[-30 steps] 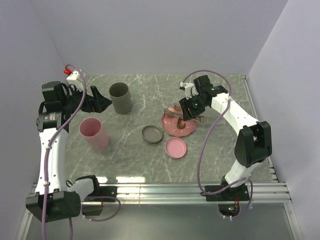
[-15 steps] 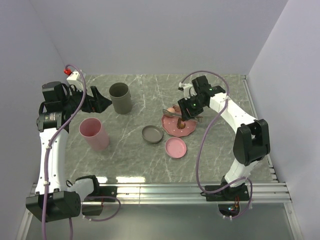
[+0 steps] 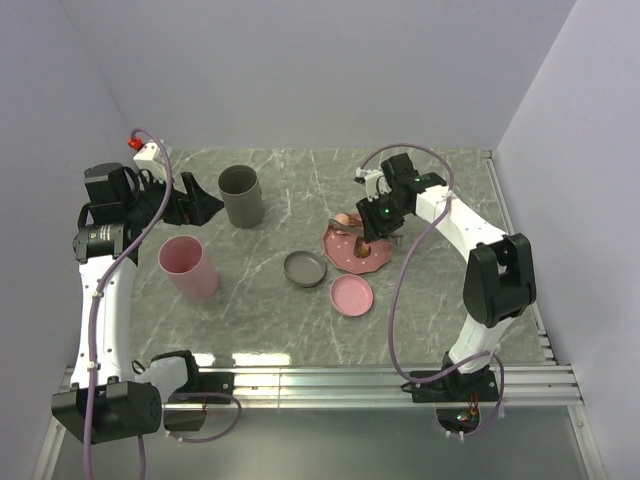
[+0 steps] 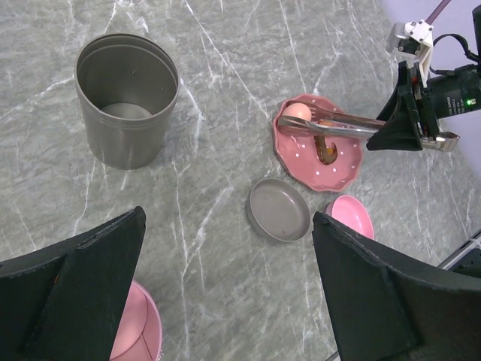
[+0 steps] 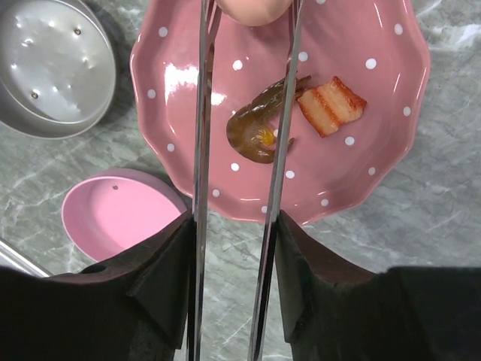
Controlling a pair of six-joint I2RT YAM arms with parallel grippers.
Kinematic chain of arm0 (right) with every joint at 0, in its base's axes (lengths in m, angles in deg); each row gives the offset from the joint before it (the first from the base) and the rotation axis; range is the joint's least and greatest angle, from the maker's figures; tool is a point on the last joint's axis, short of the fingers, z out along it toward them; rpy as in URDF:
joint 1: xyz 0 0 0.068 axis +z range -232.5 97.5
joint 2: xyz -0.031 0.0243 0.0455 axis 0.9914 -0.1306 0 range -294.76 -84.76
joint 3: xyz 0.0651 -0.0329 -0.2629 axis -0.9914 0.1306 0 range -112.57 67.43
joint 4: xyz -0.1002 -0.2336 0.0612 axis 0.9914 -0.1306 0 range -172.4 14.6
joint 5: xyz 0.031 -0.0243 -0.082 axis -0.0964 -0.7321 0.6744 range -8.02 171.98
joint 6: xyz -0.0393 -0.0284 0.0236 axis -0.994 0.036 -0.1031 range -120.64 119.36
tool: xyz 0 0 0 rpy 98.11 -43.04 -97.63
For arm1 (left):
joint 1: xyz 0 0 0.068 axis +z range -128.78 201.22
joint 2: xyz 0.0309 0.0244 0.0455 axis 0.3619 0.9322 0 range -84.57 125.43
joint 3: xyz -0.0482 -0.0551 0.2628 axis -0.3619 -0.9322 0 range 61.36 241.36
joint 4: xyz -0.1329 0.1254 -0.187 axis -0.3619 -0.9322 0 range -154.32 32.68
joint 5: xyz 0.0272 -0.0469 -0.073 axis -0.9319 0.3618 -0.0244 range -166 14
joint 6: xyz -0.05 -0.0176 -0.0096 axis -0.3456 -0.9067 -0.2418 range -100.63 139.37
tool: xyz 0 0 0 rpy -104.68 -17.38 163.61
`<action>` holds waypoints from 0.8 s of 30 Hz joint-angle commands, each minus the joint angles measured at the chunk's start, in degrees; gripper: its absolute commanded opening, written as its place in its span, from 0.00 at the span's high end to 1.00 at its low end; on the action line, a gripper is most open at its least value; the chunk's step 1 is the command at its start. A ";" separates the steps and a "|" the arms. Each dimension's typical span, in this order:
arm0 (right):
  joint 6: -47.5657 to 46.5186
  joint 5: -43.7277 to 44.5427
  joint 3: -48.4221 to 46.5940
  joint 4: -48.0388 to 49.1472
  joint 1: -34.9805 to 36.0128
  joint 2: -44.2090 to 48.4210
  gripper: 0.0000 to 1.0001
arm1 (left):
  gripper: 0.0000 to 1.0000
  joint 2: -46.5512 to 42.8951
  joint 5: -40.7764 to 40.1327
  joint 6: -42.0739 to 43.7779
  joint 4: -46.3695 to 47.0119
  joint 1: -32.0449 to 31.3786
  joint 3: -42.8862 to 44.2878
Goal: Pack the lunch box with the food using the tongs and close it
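My right gripper (image 5: 233, 233) is shut on the tongs (image 5: 201, 113), one slim metal arm against each finger. The tongs reach over the pink dotted plate (image 5: 376, 162), and their arms flank the peach egg (image 5: 255, 9) at the plate's far rim. Whether the tips pinch the egg is cut off. A brown curled piece of food (image 5: 259, 128) lies between the arms, and a striped orange strip (image 5: 332, 105) lies to their right. The lunch box is a tall grey tub (image 3: 241, 195) with a grey lid (image 3: 305, 268). My left gripper (image 4: 229, 286) hangs open and empty, high at the far left.
A tall pink tub (image 3: 187, 267) stands at the left. A pink lid (image 3: 352, 294) lies in front of the plate, next to the grey lid. The table ends at a metal rail (image 3: 320, 380) near the arm bases. Walls close in the back and both sides.
The right gripper has slid a little left and farther over the plate, and the tongs' arms have come closer together. The left arm has stayed still.
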State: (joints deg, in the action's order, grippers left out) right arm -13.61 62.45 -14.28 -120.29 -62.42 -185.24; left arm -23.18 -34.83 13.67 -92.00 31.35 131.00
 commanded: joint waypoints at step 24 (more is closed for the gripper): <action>-1.09 -6.56 -5.63 -6.53 3.91 16.90 0.61 | 0.01 1.19 2.34 -4.23 -2.23 0.50 6.63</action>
State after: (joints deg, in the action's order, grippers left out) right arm -14.59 60.02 -14.45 -126.43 -61.22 -170.53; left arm -22.33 -33.65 11.12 -93.22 31.37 133.30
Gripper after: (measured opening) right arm 0.465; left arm 0.994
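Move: The right hand already holds the tongs with their tips around the egg, which lies about 5 cm ahead, 7 cm left and 8 cm below. On the plate, the shrimp is about level and 2 cm left; the bacon is 2 cm ahead, straight below. The grey dish is 6 cm back and 16 cm left. From the left hand, the egg lies some 9 cm ahead, 28 cm right, far below. The right hand squeezes the tongs slightly tighter on the egg, then lifts about 8 cm, drawing 4 cm back. ##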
